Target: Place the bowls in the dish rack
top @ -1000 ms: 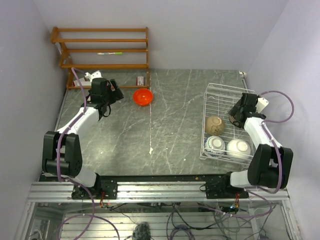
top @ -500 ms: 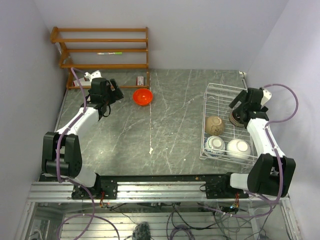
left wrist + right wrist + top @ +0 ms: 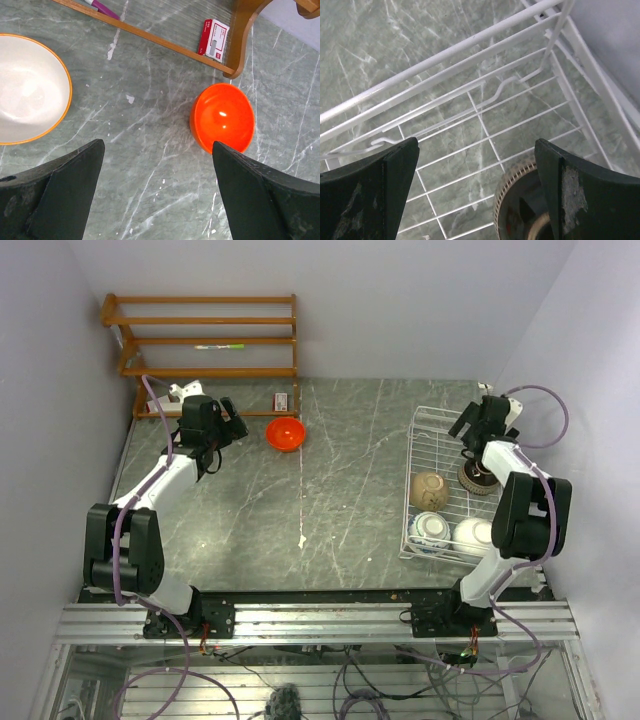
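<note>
The bright orange-red bowl [image 3: 286, 433] stands upright on the table; in the left wrist view the orange-red bowl [image 3: 222, 123] is just ahead of my right fingertip. My left gripper [image 3: 234, 427] [image 3: 157, 145] is open and empty, a little to its left. The white wire dish rack [image 3: 418, 455] holds a tan bowl [image 3: 429, 490], a blue-and-white bowl [image 3: 430, 529], a white bowl [image 3: 474, 536] and an upturned dark-rimmed bowl [image 3: 474, 476] [image 3: 520, 205]. My right gripper [image 3: 466, 432] [image 3: 476, 142] is open and empty above the rack's far end, just behind the dark-rimmed bowl.
A brown wooden shelf unit [image 3: 200, 340] stands at the back left, its leg [image 3: 240, 40] near the orange bowl. A small red-and-white box [image 3: 214, 37] lies by that leg. A white dish with an orange rim [image 3: 27, 95] sits left of my left gripper.
My right gripper has moved away from the dark-rimmed bowl toward the rack's far end. The left arm has not moved.
</note>
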### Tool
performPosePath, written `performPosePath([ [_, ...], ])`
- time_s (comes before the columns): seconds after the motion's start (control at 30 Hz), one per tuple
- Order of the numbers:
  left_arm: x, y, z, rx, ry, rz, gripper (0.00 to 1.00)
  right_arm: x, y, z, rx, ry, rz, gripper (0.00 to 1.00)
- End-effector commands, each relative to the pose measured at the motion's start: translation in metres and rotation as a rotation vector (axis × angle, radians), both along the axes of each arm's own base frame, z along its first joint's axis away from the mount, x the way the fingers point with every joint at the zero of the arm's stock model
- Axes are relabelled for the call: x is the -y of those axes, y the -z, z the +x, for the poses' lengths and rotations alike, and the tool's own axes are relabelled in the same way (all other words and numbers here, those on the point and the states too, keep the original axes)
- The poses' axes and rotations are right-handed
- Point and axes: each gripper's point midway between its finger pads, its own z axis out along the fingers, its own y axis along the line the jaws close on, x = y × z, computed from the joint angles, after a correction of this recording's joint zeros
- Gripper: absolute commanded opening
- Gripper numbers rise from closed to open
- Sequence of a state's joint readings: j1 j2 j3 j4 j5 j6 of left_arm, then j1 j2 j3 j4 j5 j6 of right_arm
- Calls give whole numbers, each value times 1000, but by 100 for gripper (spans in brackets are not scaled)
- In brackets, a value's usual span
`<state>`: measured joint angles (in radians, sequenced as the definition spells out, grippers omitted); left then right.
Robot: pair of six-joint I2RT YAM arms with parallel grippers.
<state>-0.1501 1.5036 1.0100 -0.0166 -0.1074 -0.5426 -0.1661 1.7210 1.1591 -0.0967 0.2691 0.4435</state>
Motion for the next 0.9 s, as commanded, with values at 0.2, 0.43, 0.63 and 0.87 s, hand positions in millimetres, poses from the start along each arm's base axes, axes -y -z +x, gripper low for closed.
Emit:
performPosePath([
  [0.2, 0, -15, 4, 67, 1, -5, 99, 2, 19, -14, 24, 60, 16, 98],
  [0.43, 1, -11, 1, 58, 7, -13, 99, 0, 33, -66, -38, 143, 37, 98],
  [0.63, -1, -17, -3, 69, -2, -14, 99, -2, 34, -88, -65, 176, 30, 98],
  [0.87, -11, -28, -2, 78, -36, 30, 99, -8, -16, -82, 11, 140, 24, 98],
])
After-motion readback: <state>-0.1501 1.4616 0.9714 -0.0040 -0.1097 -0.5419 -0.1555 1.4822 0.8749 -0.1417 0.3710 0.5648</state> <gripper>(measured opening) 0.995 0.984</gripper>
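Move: The upside-down dark bowl in the dish rack lies about 11 cm back from my right hand, roughly straight behind it and 6 cm lower. At much the same height, the tan bowl is about 15 cm back and 16 cm left, the white bowl some 29 cm back and 2 cm left, and the blue-white bowl about 27 cm back and 16 cm left. From my left hand the dark bowl is some 80 cm right, 11 cm back and 10 cm lower. With my right fingers wide open and empty, I sink about 3 cm at the dark bowl's far side, then draw back some 8 cm towards my base, dragging the bowl with the right finger at its far rim towards the white bowl. My wrist swings a little clockwise, and I rise about a centimetre near the end. ##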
